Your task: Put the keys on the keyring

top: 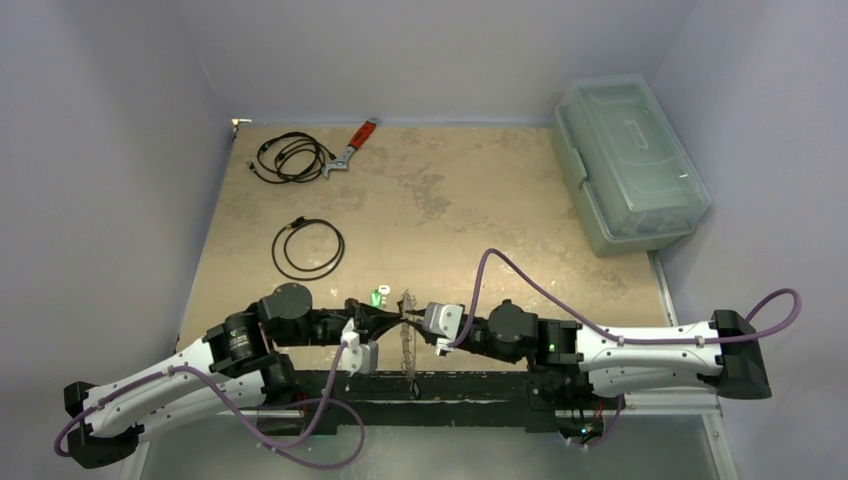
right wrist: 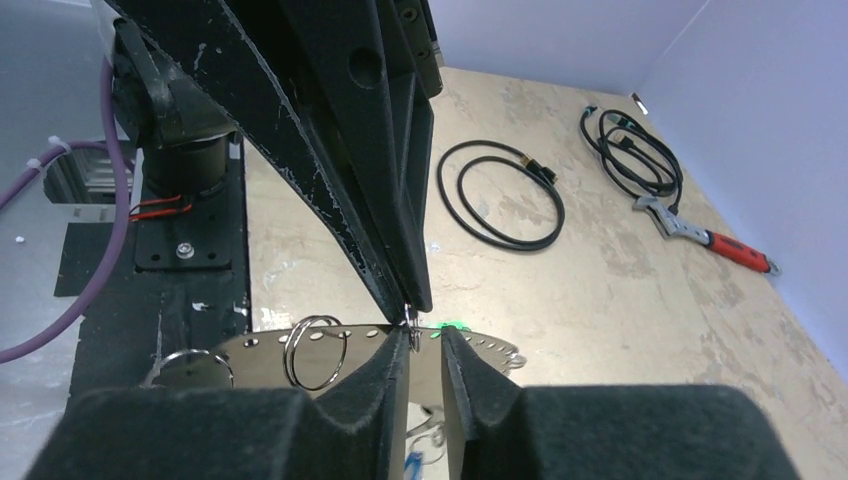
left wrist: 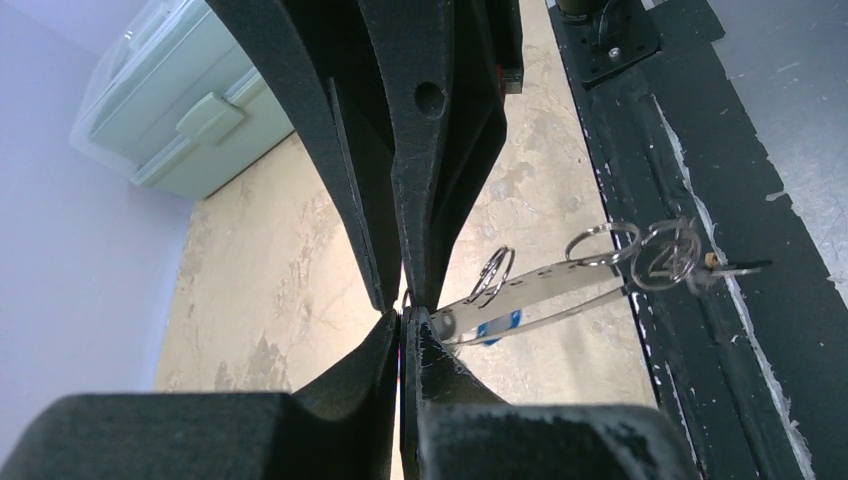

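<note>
The keyring point(top: 408, 345) stands on edge in the air between my two grippers, a thin grey band with holes point(left wrist: 545, 283) point(right wrist: 255, 350) and small split rings point(right wrist: 315, 350) along it. My left gripper point(left wrist: 405, 318) point(top: 397, 320) is shut, pinching a small ring at the band's rim. My right gripper point(right wrist: 427, 345) point(top: 416, 322) faces it tip to tip, its jaws a narrow gap apart around that same small ring. A green-tagged key point(top: 380, 295) lies on the table just behind. A blue tag point(left wrist: 497, 325) point(right wrist: 413, 463) shows below the band.
Two coiled black cables point(top: 308, 248) point(top: 290, 157) and a red-handled wrench point(top: 355, 145) lie on the far left of the table. A clear lidded bin point(top: 628, 165) stands at the far right. The black base rail point(top: 450, 388) runs under the keyring.
</note>
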Controlling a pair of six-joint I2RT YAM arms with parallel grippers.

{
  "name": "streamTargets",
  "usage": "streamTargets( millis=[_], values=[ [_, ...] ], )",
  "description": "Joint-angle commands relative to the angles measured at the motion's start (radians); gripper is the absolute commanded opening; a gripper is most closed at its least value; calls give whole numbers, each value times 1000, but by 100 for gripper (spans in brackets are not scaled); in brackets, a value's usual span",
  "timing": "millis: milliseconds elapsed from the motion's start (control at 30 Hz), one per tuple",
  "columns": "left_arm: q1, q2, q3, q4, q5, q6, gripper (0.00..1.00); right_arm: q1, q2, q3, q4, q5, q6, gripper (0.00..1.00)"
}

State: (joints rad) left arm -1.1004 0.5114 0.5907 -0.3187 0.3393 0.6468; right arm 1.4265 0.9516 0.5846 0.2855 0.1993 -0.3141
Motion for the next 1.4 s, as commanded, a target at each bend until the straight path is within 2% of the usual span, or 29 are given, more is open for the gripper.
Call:
streamTargets(
  millis=[0,167,367,600,733,800,1000,1067,1200,1267,1367],
  values=[
    [-3,-4,15,63,27,-14,0,0,1,0,82,28,6,18],
    [-3,0,15,64,33,-15,0,0,8,0,93,32,1,15],
    [-3,9,12,77,41,-21,0,0,17,1,124,41,-33,1],
    [-3,15,18,69,41,-22,2,1,22,-36,217,54,-116,0],
    [-3,-4,20,48,36,-21,33,0,4,-79,293,71,-167,0],
    [-3,-20,18,37,30,-22,45,0,-7,-98,323,85,-191,0],
    [-3,-55,32,-23,-14,-48,53,17,3,-148,426,181,-318,0],
    [-3,-75,28,-28,-32,-88,60,34,24,-157,454,235,-365,0],
    [-3,-148,-4,12,-92,-250,75,64,55,-167,498,292,-419,0],
    [-3,-185,-19,28,-117,-338,89,69,54,-162,488,301,-420,0],
    [-3,-219,-35,55,-152,-479,95,71,37,-153,453,313,-405,0]
  ],
)
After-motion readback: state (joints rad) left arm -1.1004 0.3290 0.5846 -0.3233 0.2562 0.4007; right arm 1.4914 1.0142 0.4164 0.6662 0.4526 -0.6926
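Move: The small ring on the keyring plate, still pinched in the shut left fingers, lies between the right pads, about 1 cm to the right hand's left and level with it. From the left hand, the same ring sits right at its pads. The plate's middle is some 3 cm back from the right hand and 2 cm below it. The green-tagged key lies on the table roughly 10 cm ahead of the right hand, 7 cm left and 22 cm down. The keyring is passed across: the right fingers, partly closed already, shut fully on its ring beside the left tips. Only then do the left fingers spread almost wide, let go and back off up and left, about 4 cm, with a slight tilt. The right hand keeps its pinch, carries the plate about 3 cm forward and slightly right, away from the left hand, and rolls and turns clockwise, some 25 degrees in all. ##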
